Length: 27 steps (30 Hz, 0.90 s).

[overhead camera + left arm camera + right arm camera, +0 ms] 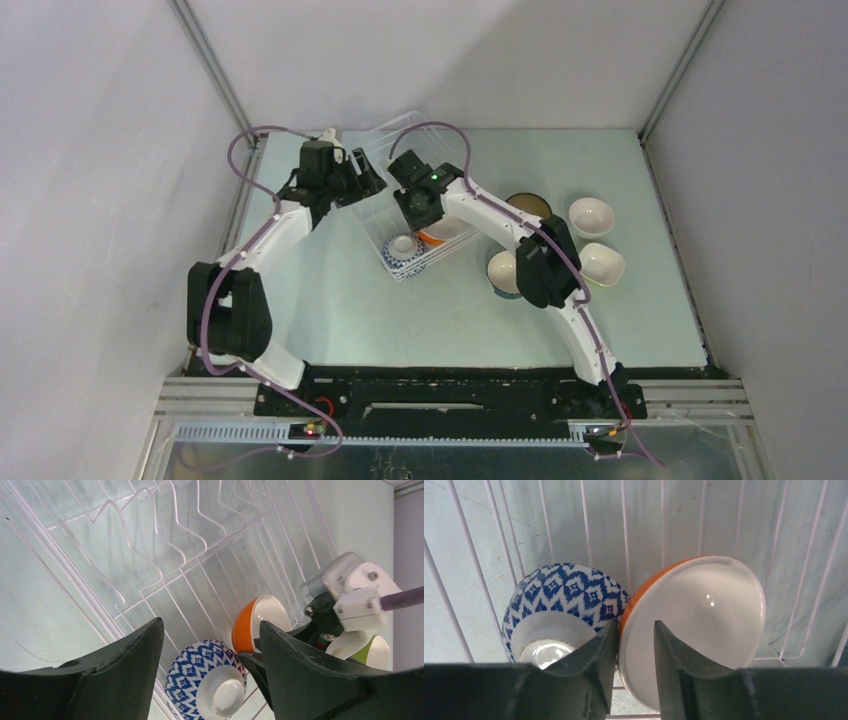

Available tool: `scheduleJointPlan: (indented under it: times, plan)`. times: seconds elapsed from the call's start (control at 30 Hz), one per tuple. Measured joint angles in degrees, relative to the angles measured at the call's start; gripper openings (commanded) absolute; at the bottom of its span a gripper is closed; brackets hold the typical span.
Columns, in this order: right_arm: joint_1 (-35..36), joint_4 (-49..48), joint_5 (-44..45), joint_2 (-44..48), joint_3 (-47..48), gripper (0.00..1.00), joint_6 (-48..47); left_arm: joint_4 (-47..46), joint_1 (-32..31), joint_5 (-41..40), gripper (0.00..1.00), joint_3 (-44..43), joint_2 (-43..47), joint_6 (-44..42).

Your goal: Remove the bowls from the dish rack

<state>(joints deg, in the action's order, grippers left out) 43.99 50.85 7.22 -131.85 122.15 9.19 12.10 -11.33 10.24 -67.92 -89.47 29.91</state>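
The white wire dish rack (375, 228) stands at the back middle of the table and holds two bowls. A blue-and-white patterned bowl (569, 592) lies with its foot toward the cameras. An orange bowl (704, 615) with a white inside leans on edge against it. My right gripper (636, 621) is closing and straddles the orange bowl's rim: one finger sits between the two bowls, the other inside the orange one. My left gripper (211, 621) hangs open over the rack, above the blue-and-white bowl (200, 672) and apart from it.
Several bowls sit on the table right of the rack: a brown-inside one (528, 207), a white one (590, 215), a lime green one (602, 262) and one (503, 272) partly hidden under the right arm. The two arms are close together over the rack.
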Motion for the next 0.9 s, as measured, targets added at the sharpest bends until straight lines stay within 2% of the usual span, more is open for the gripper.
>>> scheduleJointPlan:
  times: [0.1, 0.13, 0.37, 0.6, 0.77, 0.9]
  plan:
    - [0.3, -0.4, 0.3, -0.9, 0.7, 0.05, 0.2, 0.0, 0.0, 0.0, 0.77, 0.2, 0.2, 0.0]
    - [0.5, -0.3, 0.3, -1.1, 1.0, 0.0, 0.1, 0.0, 0.0, 0.0, 0.77, 0.5, 0.3, 0.0]
    - [0.0, 0.9, 2.3, -0.9, 3.3, 0.0, 0.4, 0.7, 0.0, 0.0, 0.78, 1.8, 2.7, -1.0]
    - [-2.7, 1.3, 2.3, 8.4, 3.3, 0.0, 0.4, 2.5, -1.6, -2.1, 0.85, 1.8, 3.2, -3.6]
    - [-6.5, 1.5, 2.2, 17.7, 3.8, 0.0, 0.3, 7.8, -7.2, -7.3, 0.99, 1.4, 3.1, -7.7]
    - [-11.3, 2.7, 3.8, 22.2, 4.0, 0.0, 0.4, 14.9, -13.0, -12.8, 1.0, -4.3, 0.2, -11.7]
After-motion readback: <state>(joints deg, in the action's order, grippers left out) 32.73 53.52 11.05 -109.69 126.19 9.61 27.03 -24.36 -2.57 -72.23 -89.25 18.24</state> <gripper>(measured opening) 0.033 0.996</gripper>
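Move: The right hand's open fingers straddle the orange bowl's left rim, its middle about 4 cm to the right and 3 cm below. The patterned bowl lies some 6 cm left, 4 cm back and 3 cm lower; the brown bowl roughly 23 cm right, 5 cm ahead and 6 cm down. From the left hand, the patterned bowl is about 10 cm back, 6 cm right and 13 cm below, the orange one 6 cm back, 15 cm right, equally low. Right fingers pinch the orange bowl's rim, lift about 20 cm, veering right; left hand, opening, backs towards patterned bowl. ##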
